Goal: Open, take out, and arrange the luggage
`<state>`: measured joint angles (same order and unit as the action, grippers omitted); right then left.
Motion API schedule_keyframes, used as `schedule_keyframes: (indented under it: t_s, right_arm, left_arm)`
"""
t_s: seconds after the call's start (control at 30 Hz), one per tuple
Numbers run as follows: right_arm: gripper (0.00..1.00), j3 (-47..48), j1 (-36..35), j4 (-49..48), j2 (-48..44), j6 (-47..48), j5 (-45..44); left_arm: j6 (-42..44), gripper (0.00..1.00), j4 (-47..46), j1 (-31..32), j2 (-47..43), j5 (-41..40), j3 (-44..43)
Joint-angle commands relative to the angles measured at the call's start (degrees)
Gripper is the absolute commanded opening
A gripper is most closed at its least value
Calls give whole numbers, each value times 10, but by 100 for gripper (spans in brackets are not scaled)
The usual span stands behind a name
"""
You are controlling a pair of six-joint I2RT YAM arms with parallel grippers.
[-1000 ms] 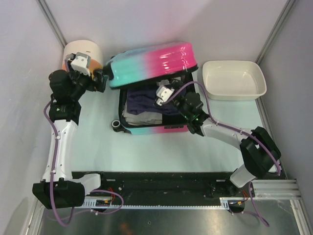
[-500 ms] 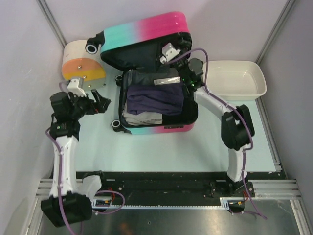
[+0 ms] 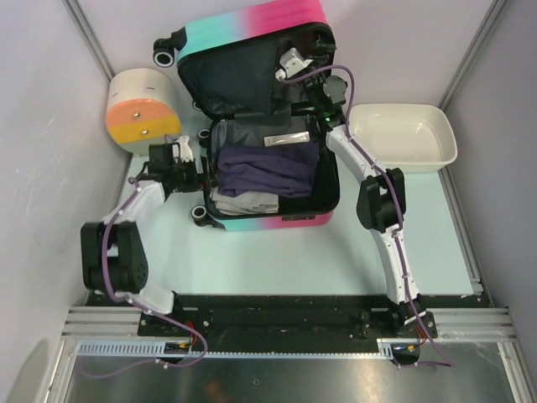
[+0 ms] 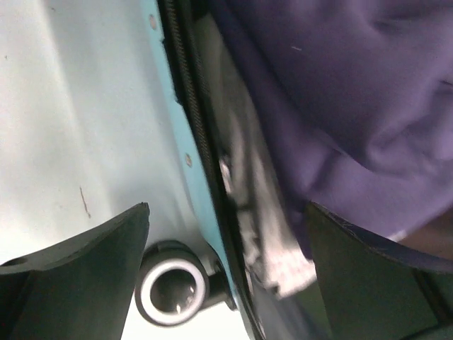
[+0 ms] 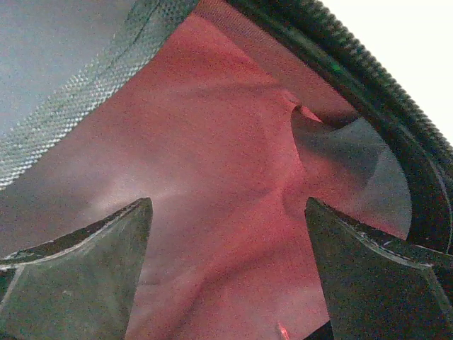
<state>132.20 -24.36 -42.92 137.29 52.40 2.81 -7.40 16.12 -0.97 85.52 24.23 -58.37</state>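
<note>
The luggage (image 3: 252,27) lies open, its pink-and-teal lid standing up at the back with the dark lining (image 3: 235,80) facing me. The lower half holds a purple garment (image 3: 268,170) over folded grey and white clothes (image 3: 243,201). My left gripper (image 3: 201,175) is open at the case's left rim. In the left wrist view its jaws (image 4: 226,212) straddle the teal edge and black zip (image 4: 187,106), above a black wheel (image 4: 172,292). My right gripper (image 3: 309,52) is open up inside the lid. Its jaws (image 5: 228,205) face red-lit lining (image 5: 212,142), nothing between them.
A white rectangular basin (image 3: 403,134) sits right of the case. A cream-and-orange rounded drawer box (image 3: 143,109) stands at the left, close to the lid's wheels (image 3: 164,57). Pale walls and metal posts close in the back and sides.
The lid has swung from partly raised to standing upright. My right gripper rose with it to the back. My left arm dropped from the lid's corner to the left rim.
</note>
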Motion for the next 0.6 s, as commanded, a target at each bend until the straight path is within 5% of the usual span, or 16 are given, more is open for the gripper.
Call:
schedule_keyframes:
  t_s: [0.0, 0.1, 0.27, 0.3, 0.57]
  right_arm:
    - [94, 36, 38, 10, 15, 27, -26]
    - [96, 65, 55, 26, 38, 37, -28]
    - [98, 83, 78, 23, 58, 49, -28]
    - [98, 60, 81, 15, 45, 46, -28]
    - [98, -142, 76, -48, -76, 37, 2]
  left_arm:
    - [17, 93, -33, 23, 73, -53, -53]
    - [51, 84, -34, 44, 108, -71, -64]
    - [116, 48, -32, 60, 124, -37, -60]
    - [131, 37, -31, 70, 120, -29, -56]
    - [275, 6, 22, 132, 77, -36, -13]
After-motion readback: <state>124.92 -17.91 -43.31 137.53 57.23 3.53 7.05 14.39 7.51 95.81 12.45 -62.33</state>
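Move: The bottom shell's left rim lies just below the open left fingers: about 3 cm ahead, 2 cm right and 5 cm down. The purple garment is some 17 cm right and 2 cm ahead, the near-left wheel about 8 cm back, straight below the hand's line. From the right hand, the raised lid's middle is roughly 5 cm ahead, 8 cm left and 5 cm lower; the purple garment lies 22 cm back, 7 cm left, far below. Bring the left gripper down about 5 cm, with a little forward and right, until its open fingers straddle the shell's left rim; then shut them to pinch the zipper edge, rolling the hand's left side up some 20 degrees. Meanwhile carry the open right hand right about 7 cm, forward and then increasingly down, inside the raised lid, keeping beside its lining. ##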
